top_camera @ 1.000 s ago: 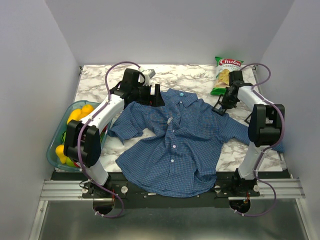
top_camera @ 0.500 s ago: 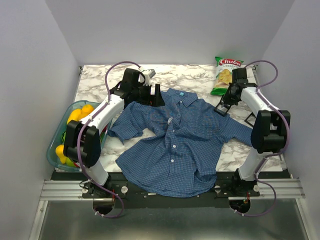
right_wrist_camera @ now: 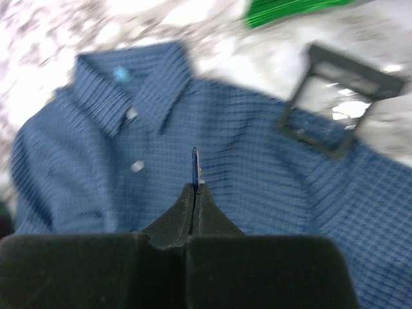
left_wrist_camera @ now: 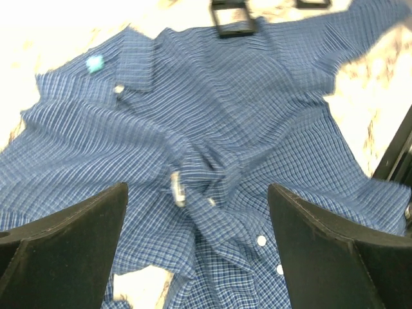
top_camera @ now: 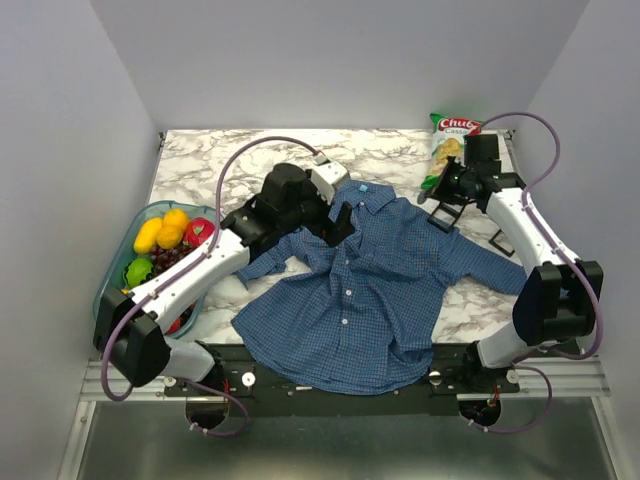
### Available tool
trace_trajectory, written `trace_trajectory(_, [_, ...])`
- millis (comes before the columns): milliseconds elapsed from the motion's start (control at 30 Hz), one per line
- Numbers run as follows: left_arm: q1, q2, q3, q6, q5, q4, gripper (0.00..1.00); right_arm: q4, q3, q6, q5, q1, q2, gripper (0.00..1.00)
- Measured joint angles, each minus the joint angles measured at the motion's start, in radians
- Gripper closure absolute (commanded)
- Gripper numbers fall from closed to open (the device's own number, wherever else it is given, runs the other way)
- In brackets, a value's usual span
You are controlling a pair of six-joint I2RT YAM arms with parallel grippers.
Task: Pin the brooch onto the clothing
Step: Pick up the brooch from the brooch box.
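The clothing (top_camera: 360, 290), a blue checked shirt, lies spread face up on the marble table, collar and light-blue label (top_camera: 362, 187) toward the back. My right gripper (right_wrist_camera: 195, 187) is shut on the brooch (right_wrist_camera: 195, 162), a thin blue disc seen edge-on, sticking out past the fingertips above the shirt's chest. From the top this gripper (top_camera: 440, 190) hovers by the shirt's right shoulder. My left gripper (left_wrist_camera: 196, 193) is open and empty, above the bunched button placket (left_wrist_camera: 212, 174); from the top it (top_camera: 338, 222) is just below the collar.
A green chips bag (top_camera: 452, 140) lies at the back right. A black rectangular frame (right_wrist_camera: 331, 103) rests by the right shoulder. A tub of fruit (top_camera: 150, 260) stands at the left edge. A small pale oblong thing (left_wrist_camera: 177, 188) sits in the placket folds.
My right gripper has shut on the brooch and moved up toward the back left. My left arm has moved up and slightly to the right, uncovering the fruit tub.
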Motion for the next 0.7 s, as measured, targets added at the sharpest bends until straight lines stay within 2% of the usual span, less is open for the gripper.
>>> trace_trajectory(167, [-0.152, -0.076, -0.098, 0.108, -0.161, 0.076, 0.02, -0.001, -0.009, 0.060, -0.083, 0.140, -0.032, 0.99])
trace_trajectory(367, [-0.282, -0.095, -0.167, 0.215, -0.352, 0.120, 0.03, 0.006, -0.032, 0.154, -0.156, 0.310, -0.053, 0.99])
trace_trajectory(467, [-0.316, -0.091, -0.166, 0.251, -0.438, 0.126, 0.02, 0.013, -0.032, 0.189, -0.167, 0.364, -0.056, 0.99])
trace_trajectory(700, [-0.328, -0.043, -0.156, 0.286, -0.528, 0.128, 0.05, 0.045, -0.033, 0.253, -0.186, 0.426, -0.059, 0.99])
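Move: The right hand already holds the brooch. The white oval piece on the shirt front, over which the brooch is being taken, lies about 22 cm to this hand's left, 6 cm back and 14 cm below. The brooch box is some 6 cm to its right, level fore and aft and 14 cm down; the collar tag is about 15 cm left, 10 cm ahead and 14 cm down. From the empty left hand the held brooch is about 21 cm right, 10 cm ahead and 7 cm lower. Sweeping left and back, the right hand carries the brooch in its shut fingers some 20 cm left, 9 back and 3 up, from near the box to above the shirt's white oval, its wrist turning counter-clockwise and slowing at the end. The left hand, fingers kept wide open, backs off about 4 cm, drifting right, then eases slightly forward and down, its wrist turning some 30 degrees. ##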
